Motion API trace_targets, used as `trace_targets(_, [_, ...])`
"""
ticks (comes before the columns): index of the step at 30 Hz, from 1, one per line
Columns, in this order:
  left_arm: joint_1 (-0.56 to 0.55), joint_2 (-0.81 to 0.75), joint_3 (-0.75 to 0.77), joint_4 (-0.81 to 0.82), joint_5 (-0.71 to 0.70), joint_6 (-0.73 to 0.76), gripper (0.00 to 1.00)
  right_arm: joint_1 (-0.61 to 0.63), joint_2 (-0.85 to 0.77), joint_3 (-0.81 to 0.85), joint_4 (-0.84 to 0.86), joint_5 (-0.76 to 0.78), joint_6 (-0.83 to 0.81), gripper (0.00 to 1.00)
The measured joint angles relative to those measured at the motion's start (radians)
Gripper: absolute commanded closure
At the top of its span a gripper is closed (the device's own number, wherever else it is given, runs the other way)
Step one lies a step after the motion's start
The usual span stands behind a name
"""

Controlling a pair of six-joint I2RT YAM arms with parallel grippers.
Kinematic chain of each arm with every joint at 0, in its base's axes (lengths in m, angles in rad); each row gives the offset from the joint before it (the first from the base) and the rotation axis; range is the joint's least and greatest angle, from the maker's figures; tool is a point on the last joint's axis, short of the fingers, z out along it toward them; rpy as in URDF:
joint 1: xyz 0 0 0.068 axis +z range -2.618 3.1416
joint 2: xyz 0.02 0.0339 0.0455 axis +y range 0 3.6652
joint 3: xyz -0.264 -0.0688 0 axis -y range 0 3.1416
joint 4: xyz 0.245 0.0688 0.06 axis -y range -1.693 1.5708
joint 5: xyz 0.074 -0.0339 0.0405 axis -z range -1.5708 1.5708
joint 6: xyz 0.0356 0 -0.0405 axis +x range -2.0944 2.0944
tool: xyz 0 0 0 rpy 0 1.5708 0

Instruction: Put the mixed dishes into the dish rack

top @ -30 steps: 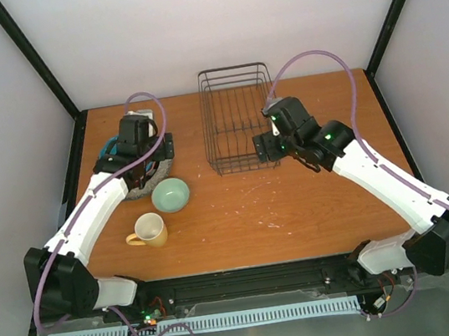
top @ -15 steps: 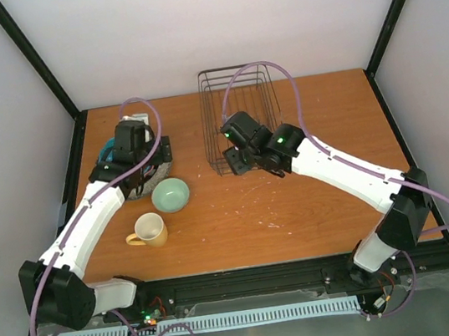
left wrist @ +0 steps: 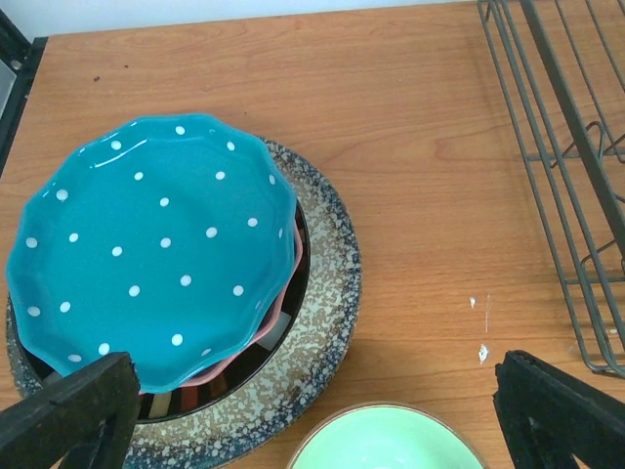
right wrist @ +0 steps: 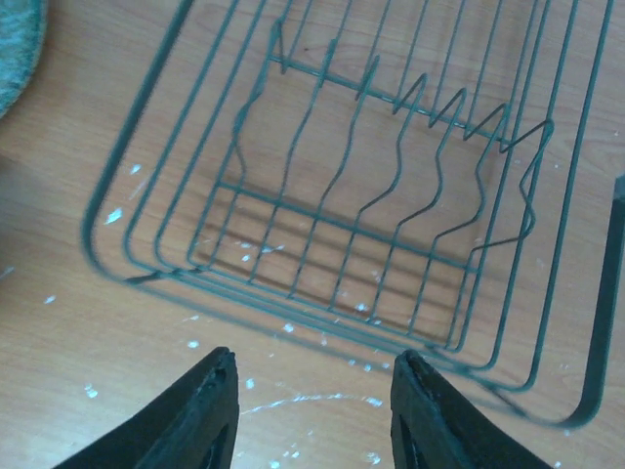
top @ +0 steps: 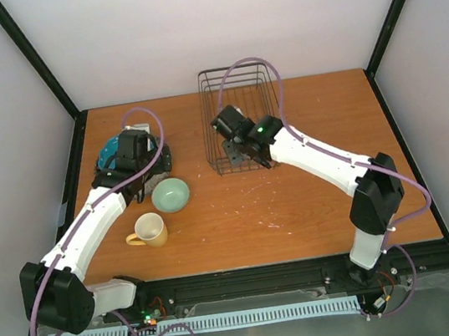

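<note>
The blue dotted plate (left wrist: pixel 156 244) lies on the pink-red dotted plate (left wrist: pixel 280 298), of which only a rim shows, and both rest on the grey speckled plate (left wrist: pixel 327 313) at the table's left. The pale green bowl (top: pixel 170 195) sits just in front of the stack, the yellow mug (top: pixel 151 229) nearer still. My left gripper (left wrist: pixel 312 420) hovers wide open over the stack's near edge and the bowl (left wrist: pixel 391 445). The dish rack (top: pixel 238 115) stands at the back centre with nothing in it. My right gripper (right wrist: pixel 312 401) is closing above the table just outside the rack's (right wrist: pixel 371 195) near-left corner, holding nothing.
Black frame posts run along both table sides, and the left post (top: pixel 78 148) stands close to the plate stack. The rack's side wires (left wrist: pixel 576 195) lie to the right of the left gripper. White scuffs (right wrist: pixel 293 401) mark the wood under the right gripper.
The right arm has swung left along the rack's near end to its left corner while its jaws narrowed. The left wrist drew back a little, uncovering more of the blue plate.
</note>
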Motion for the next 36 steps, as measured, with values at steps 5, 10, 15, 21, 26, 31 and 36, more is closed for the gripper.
trace_targets(5, [0.000, 0.000, -0.019, 0.007, -0.001, -0.006, 0.00, -0.113, 0.078, 0.059, 0.000, -0.064, 0.014, 0.66])
trace_targets(10, [0.000, 0.000, -0.042, 0.018, -0.002, -0.006, 0.00, -0.194, 0.144, 0.119, -0.012, -0.136, 0.008, 0.70])
trace_targets(15, [0.000, 0.002, -0.059, 0.026, -0.002, -0.006, 0.00, -0.201, 0.208, 0.166, -0.051, -0.207, -0.014, 0.78])
trace_targets(21, [0.000, 0.014, -0.063, 0.032, -0.004, -0.006, 0.00, -0.200, 0.292, 0.208, -0.129, -0.291, -0.037, 0.80])
trace_targets(26, [0.000, 0.018, -0.077, 0.036, -0.005, -0.006, 0.00, -0.200, 0.318, 0.208, -0.171, -0.307, -0.052, 0.81])
trace_targets(31, [0.000, 0.018, -0.088, 0.045, -0.006, -0.006, 0.00, -0.202, 0.324, 0.209, -0.186, -0.301, -0.072, 0.84])
trace_targets(36, [0.000, 0.018, -0.093, 0.047, -0.014, -0.006, 0.00, -0.202, 0.334, 0.205, -0.200, -0.329, -0.084, 0.86])
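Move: The dish rack's middle is about 17 cm ahead of the right hand, 3 cm to its right and 14 cm below; the rack's near rim is just a few centimetres ahead. The green bowl is some 25 cm left of this hand, 4 cm back and 17 cm below. From the open left hand the same bowl is about 6 cm back, 4 cm right and 17 cm down, the blue plate 10 cm ahead and 12 cm left. Bring the right gripper forward about 6 cm over the dish rack's near rim, bearing a little right, then sink it some 10 cm overall to the rack's near end while drawing back about 3 cm. Tip the fingers down some 25 degrees and close them from half open to nearly shut. Meanwhile lower the left gripper about 4 cm towards the green bowl, fingers kept wide. ##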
